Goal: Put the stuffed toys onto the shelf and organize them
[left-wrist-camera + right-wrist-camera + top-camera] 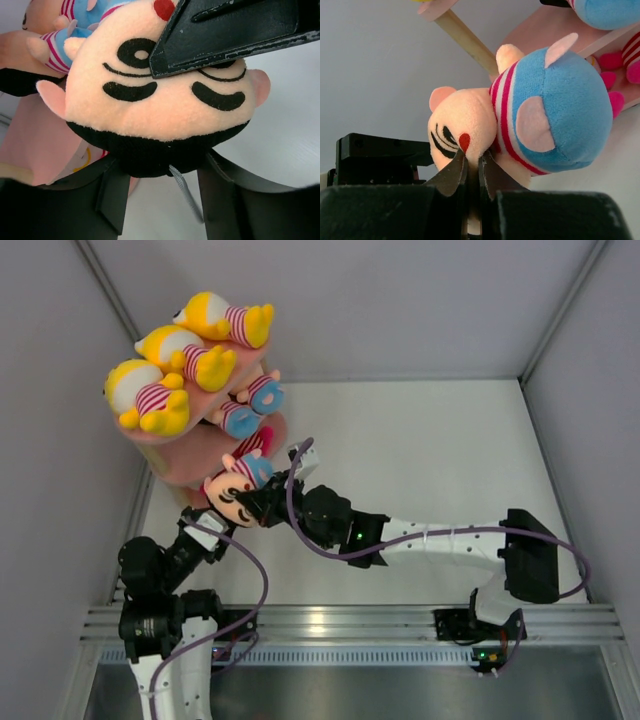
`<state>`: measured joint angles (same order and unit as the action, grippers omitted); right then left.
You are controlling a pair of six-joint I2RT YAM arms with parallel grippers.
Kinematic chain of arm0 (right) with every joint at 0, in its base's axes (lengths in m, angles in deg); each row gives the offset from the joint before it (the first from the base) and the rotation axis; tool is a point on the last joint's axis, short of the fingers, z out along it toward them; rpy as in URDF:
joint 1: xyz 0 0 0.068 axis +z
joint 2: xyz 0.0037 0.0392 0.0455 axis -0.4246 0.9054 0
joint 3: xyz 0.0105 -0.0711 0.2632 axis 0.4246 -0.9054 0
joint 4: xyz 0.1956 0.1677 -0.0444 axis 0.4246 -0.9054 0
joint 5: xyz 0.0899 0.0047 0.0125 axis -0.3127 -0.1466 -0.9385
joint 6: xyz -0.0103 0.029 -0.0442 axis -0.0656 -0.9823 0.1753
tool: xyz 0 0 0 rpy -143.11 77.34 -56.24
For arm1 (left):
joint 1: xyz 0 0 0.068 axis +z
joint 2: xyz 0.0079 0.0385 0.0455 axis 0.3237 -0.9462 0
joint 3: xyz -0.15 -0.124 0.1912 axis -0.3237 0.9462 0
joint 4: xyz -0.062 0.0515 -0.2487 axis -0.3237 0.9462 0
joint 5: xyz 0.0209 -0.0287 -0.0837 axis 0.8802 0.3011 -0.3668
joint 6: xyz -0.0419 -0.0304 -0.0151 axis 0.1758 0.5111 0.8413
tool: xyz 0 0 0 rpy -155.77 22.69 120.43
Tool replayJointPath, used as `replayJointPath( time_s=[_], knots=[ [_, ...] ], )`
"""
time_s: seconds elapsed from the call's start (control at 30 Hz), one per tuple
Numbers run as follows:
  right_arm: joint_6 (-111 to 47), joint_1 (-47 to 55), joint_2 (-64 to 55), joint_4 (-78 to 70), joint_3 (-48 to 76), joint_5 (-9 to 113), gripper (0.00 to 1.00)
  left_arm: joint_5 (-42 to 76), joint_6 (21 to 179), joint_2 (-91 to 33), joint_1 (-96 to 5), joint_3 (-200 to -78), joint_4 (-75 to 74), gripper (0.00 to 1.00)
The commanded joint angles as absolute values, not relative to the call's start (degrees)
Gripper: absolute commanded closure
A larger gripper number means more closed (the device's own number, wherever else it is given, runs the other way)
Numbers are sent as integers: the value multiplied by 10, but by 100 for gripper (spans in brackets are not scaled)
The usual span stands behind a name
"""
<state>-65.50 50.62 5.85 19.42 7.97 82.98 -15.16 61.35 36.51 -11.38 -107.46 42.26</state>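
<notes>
The pink shelf (190, 468) stands at the far left, with three yellow stuffed toys (170, 350) lying on its top board. Two pink-faced toys with blue bottoms (242, 418) lie on the middle board. A third pink-faced toy (232, 492) (560, 110) is held at the front edge of the middle board. My right gripper (262, 502) (472, 161) is shut on a fold of its face beside the red mouth. My left gripper (215, 525) (161, 172) is open just below, its fingers on either side of the toy's black hair (160, 150). Magenta feet (620, 70) show on the bottom board.
Grey walls close in the white table (420, 460) at the left, back and right. The shelf's wooden post (465, 37) rises just behind the held toy. A grey ribbon loop (185, 192) dangles from the toy's hair between the left fingers.
</notes>
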Motion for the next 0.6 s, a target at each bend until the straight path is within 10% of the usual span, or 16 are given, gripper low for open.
replayJointPath(
  time_s=[0.0,0.2,0.43,0.57],
  knots=[
    [-666,528,63,226,110,760,100,-148,591,371,-115,-1086,404,48],
    [-650,526,30,218,57,688,98,-162,588,379,-119,-1082,404,90],
    [-429,419,-42,10,103,405,16,-258,589,388,-119,-1068,415,94],
    [-376,334,-132,-154,121,381,1,-388,581,361,-120,-1054,425,95]
  ],
)
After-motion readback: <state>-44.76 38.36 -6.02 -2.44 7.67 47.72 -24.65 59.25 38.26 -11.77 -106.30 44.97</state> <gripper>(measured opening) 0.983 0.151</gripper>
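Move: The boy toy hangs between both hands, its dark hair already between the left hand's parted fingers. Its middle is about 8 cm ahead of that hand, 5 cm right and level; the near striped toy on the bottom shelf is some 15 cm ahead, 3 cm left and 14 cm below. From the right hand, shut on the boy toy near its neck, the boy toy's middle is about 3 cm ahead and 2 cm left, level, while the receiving left gripper is roughly 5 cm back and 6 cm left, level. The boy toy changes hands: the left fingers close on its dark hair and pinch it while the right still grips. The right then opens wide and lets go, easing back about 2 cm before pulling off some 6 cm to the right, turning roughly 25 degrees counter-clockwise and rolling left side down. The left keeps its pinch, drawing back and right about 3 cm with a slight clockwise turn. ##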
